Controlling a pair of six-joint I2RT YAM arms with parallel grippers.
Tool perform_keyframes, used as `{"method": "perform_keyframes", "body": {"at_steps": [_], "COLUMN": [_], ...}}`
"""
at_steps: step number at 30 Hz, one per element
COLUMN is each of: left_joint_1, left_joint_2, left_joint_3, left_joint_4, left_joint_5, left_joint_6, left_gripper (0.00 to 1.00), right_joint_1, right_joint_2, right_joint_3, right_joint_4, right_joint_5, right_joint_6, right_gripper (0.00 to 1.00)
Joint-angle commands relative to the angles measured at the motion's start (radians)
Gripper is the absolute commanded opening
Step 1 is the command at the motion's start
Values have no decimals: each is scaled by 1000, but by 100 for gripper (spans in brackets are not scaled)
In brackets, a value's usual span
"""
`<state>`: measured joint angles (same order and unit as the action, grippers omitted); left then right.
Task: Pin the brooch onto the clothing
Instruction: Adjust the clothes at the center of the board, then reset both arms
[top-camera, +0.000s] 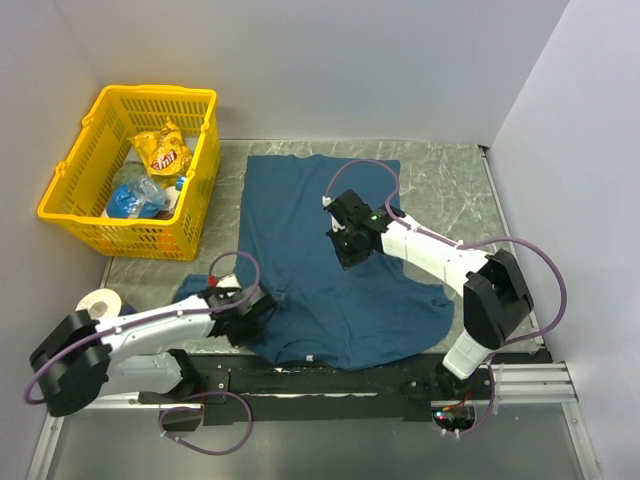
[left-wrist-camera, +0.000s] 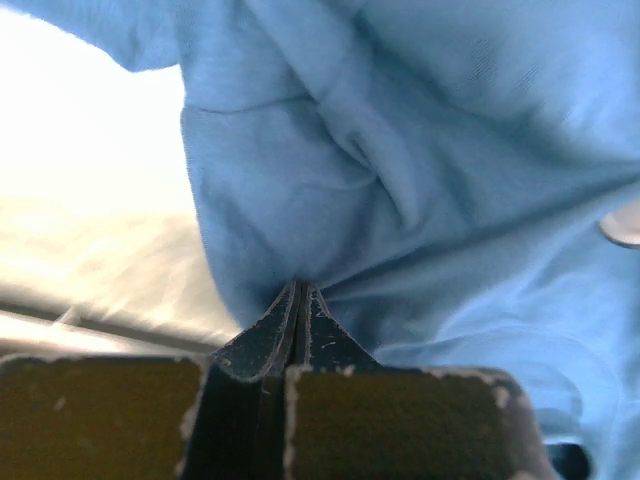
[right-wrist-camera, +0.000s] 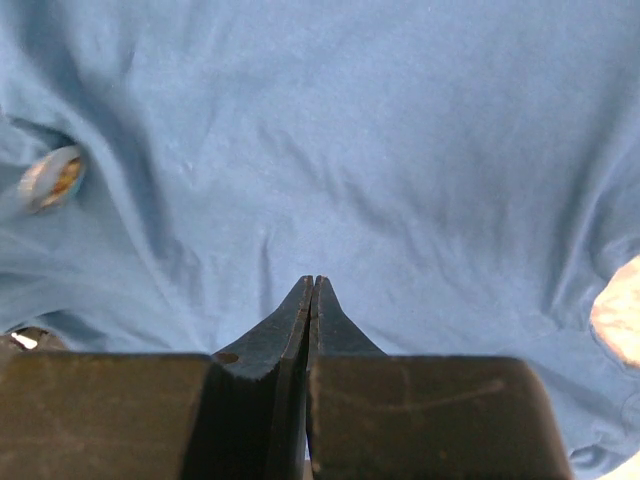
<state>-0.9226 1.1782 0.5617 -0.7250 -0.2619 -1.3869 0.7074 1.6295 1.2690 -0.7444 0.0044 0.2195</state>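
Observation:
The clothing (top-camera: 330, 260), a dark teal-blue T-shirt, lies spread across the middle of the table. My left gripper (top-camera: 256, 312) sits at its lower left edge. In the left wrist view this gripper (left-wrist-camera: 300, 284) is shut on a gathered fold of the clothing (left-wrist-camera: 420, 150), and creases run out from the tips. The brooch (left-wrist-camera: 625, 222), a small pale disc, shows at the right edge of that view. My right gripper (top-camera: 350, 246) hovers over the shirt's middle. It (right-wrist-camera: 313, 279) is shut with nothing between the fingers, and the brooch (right-wrist-camera: 50, 178) lies on the fabric to its lower left.
A yellow basket (top-camera: 130, 170) with snack packets stands at the back left. A white roll (top-camera: 103, 303) lies beside the left arm. Grey walls close in the left, back and right sides. A black rail (top-camera: 330, 380) runs along the near edge.

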Motion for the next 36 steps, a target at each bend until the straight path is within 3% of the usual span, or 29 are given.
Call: {"method": "perform_keyframes", "body": {"at_steps": [1, 6, 9, 14, 20, 24, 31, 36], "left_joint_1": [-51, -148, -188, -179, 115, 287, 363, 372], "left_joint_2": [-87, -77, -25, 99, 202, 290, 549, 676], "left_joint_3": [-35, 13, 157, 421, 417, 389, 443, 471], "left_joint_4": [-244, -339, -437, -441, -107, 25, 137, -5], "left_joint_5": [6, -19, -149, -365, -333, -316, -286, -335], "left_joint_6": [-211, -353, -360, -214, 216, 336, 499, 454], "left_gripper": [1, 1, 1, 5, 1, 1, 1, 1], "right_joint_1": [-17, -29, -31, -46, -78, -95, -111, -132], "right_joint_2": [44, 58, 59, 52, 98, 107, 138, 132], "right_joint_3": [23, 26, 26, 32, 67, 79, 107, 96], "right_joint_4": [42, 60, 76, 83, 77, 73, 40, 31], "right_joint_5": [-47, -84, -96, -81, -66, -57, -32, -18], "right_joint_6": [-25, -40, -34, -28, -23, -19, -17, -12], "right_gripper": [0, 0, 0, 0, 0, 0, 0, 0]}}
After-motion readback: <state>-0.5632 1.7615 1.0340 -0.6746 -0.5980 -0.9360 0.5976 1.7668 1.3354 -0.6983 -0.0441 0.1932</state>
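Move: The left hand is shut, its tips down at the cloth by the shirt's near-left edge. The left armpit, where it ends up, lies about 18 cm ahead and 5 cm left, level with the tips. The brooch is some 8 cm ahead and 5 cm right, the left cuff about 12 cm ahead and 14 cm left, the collar label 5 cm back and 12 cm right. From the right hand, the armpit is roughly 24 cm left, level fore-and-aft, and 9 cm below. Back towards the base and a little left, the shut left fingertips first drag low along the cloth for about 5 cm, then lift off, arc some 10 cm high over the shirt and swing forward, coming down on the cloth beside the left armpit with the fingers tilting to point leftward. The right hand, shut and clear of the cloth, sinks slightly, then eases forward about 4 cm. ##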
